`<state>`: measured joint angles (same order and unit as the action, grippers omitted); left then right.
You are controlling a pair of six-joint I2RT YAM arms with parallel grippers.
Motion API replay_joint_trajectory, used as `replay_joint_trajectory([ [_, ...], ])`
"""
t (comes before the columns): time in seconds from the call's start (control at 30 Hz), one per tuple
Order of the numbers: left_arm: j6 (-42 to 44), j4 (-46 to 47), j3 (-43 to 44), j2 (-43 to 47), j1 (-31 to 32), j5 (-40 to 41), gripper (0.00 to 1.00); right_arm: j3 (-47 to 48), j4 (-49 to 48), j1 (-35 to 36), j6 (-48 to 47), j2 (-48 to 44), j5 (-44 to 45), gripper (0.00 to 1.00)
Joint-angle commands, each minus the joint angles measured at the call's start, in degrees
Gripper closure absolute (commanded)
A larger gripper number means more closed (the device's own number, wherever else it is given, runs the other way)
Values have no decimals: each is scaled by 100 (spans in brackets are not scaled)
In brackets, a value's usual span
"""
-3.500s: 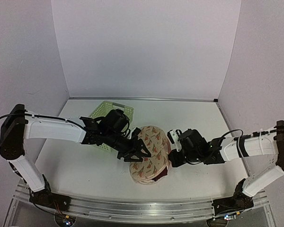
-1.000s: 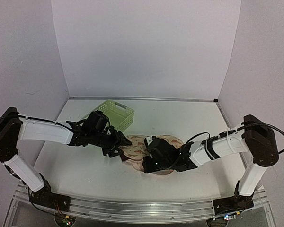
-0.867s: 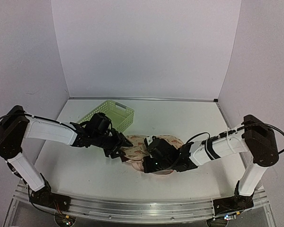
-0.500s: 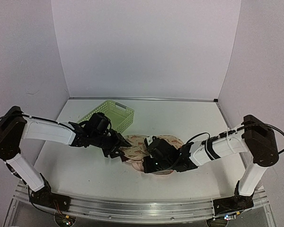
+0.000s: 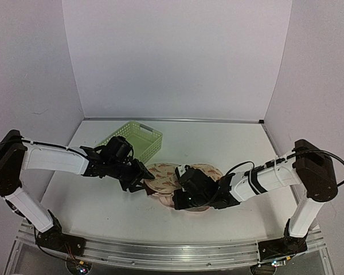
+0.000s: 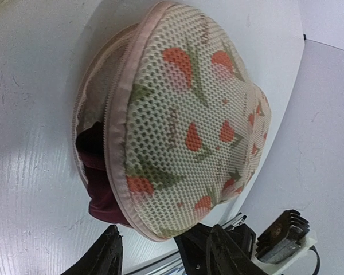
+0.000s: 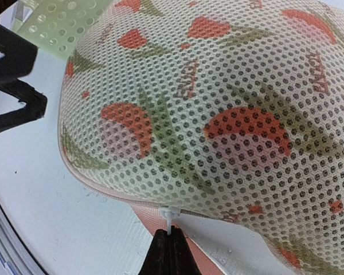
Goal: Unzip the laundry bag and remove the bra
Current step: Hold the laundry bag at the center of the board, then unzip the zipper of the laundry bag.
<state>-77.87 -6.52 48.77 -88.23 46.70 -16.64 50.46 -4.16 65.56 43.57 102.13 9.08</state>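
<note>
The laundry bag, cream mesh with orange-red and green motifs, lies at the table's front middle. In the left wrist view the laundry bag gapes along its pink rim, and the maroon bra shows in the gap. My left gripper is open and empty just left of the bag; in its own view the left gripper has a finger on each side, below the bag. My right gripper is at the bag's front edge. In its own view the right gripper is shut on the white zipper pull.
A light green lattice basket stands behind the left gripper at the back left. A strip of the bag's own salmon-pink rim shows by the zipper pull. The table's metal front rail runs close below.
Since 3.5 s ago my right gripper has gone from the bag's right side round to its front, and the bag lies flatter. My left gripper has drawn back to the left.
</note>
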Motion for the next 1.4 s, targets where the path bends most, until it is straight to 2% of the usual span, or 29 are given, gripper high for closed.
replay_joint_trajectory([
  [0.0, 167, -59, 394, -282, 39, 49, 50, -61, -245, 18, 54, -246, 112, 100],
  [0.23, 270, -60, 679, -593, 59, -28, 51, -101, -250, 19, 70, -280, 132, 100],
  [0.33, 306, -57, 782, -649, 59, -6, 54, -119, -252, 18, 64, -281, 125, 100],
  [0.43, 342, -59, 875, -714, 61, -17, 61, -133, -252, 18, 81, -281, 132, 100],
  [0.63, 385, 3, 832, -750, 59, -12, 85, -190, -254, 18, 81, -353, 155, 100],
  [0.8, 429, 50, 754, -663, 50, 42, 100, -282, -252, 18, 121, -418, 171, 100],
  [1.2, 816, -146, 555, -150, -55, 208, 100, -975, 223, 23, 286, -953, 801, 100],
  [1.37, 1105, -266, 576, -60, -110, 15, 100, -1280, 631, 19, 275, -1248, 1172, 100],
])
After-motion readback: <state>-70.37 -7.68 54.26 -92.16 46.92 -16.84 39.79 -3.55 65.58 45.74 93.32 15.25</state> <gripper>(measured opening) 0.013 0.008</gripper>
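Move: Just in front of the left hand's open fingers, some 2 cm ahead, 2 cm to the right and 1 cm down, is the top flap edge of the laundry bag. The bra in the bag's mouth is about 1 cm back, 3 cm right and 5 cm below that hand. The right hand already grips the zip pull. From it the bag's right end lies about 15 cm right and 10 cm ahead, and the bra 8 cm left and 3 cm ahead. Dipping and easing right and forward onto the flap edge, the left hand goes some 2 cm each way, shuts its fingers to pinch the edge, pauses, then lifts it about 2 cm. The right hand keeps its pinch on the zip pull, stays almost still until the left has closed, then draws the pull about 6 cm right along the zip, gathering speed. ##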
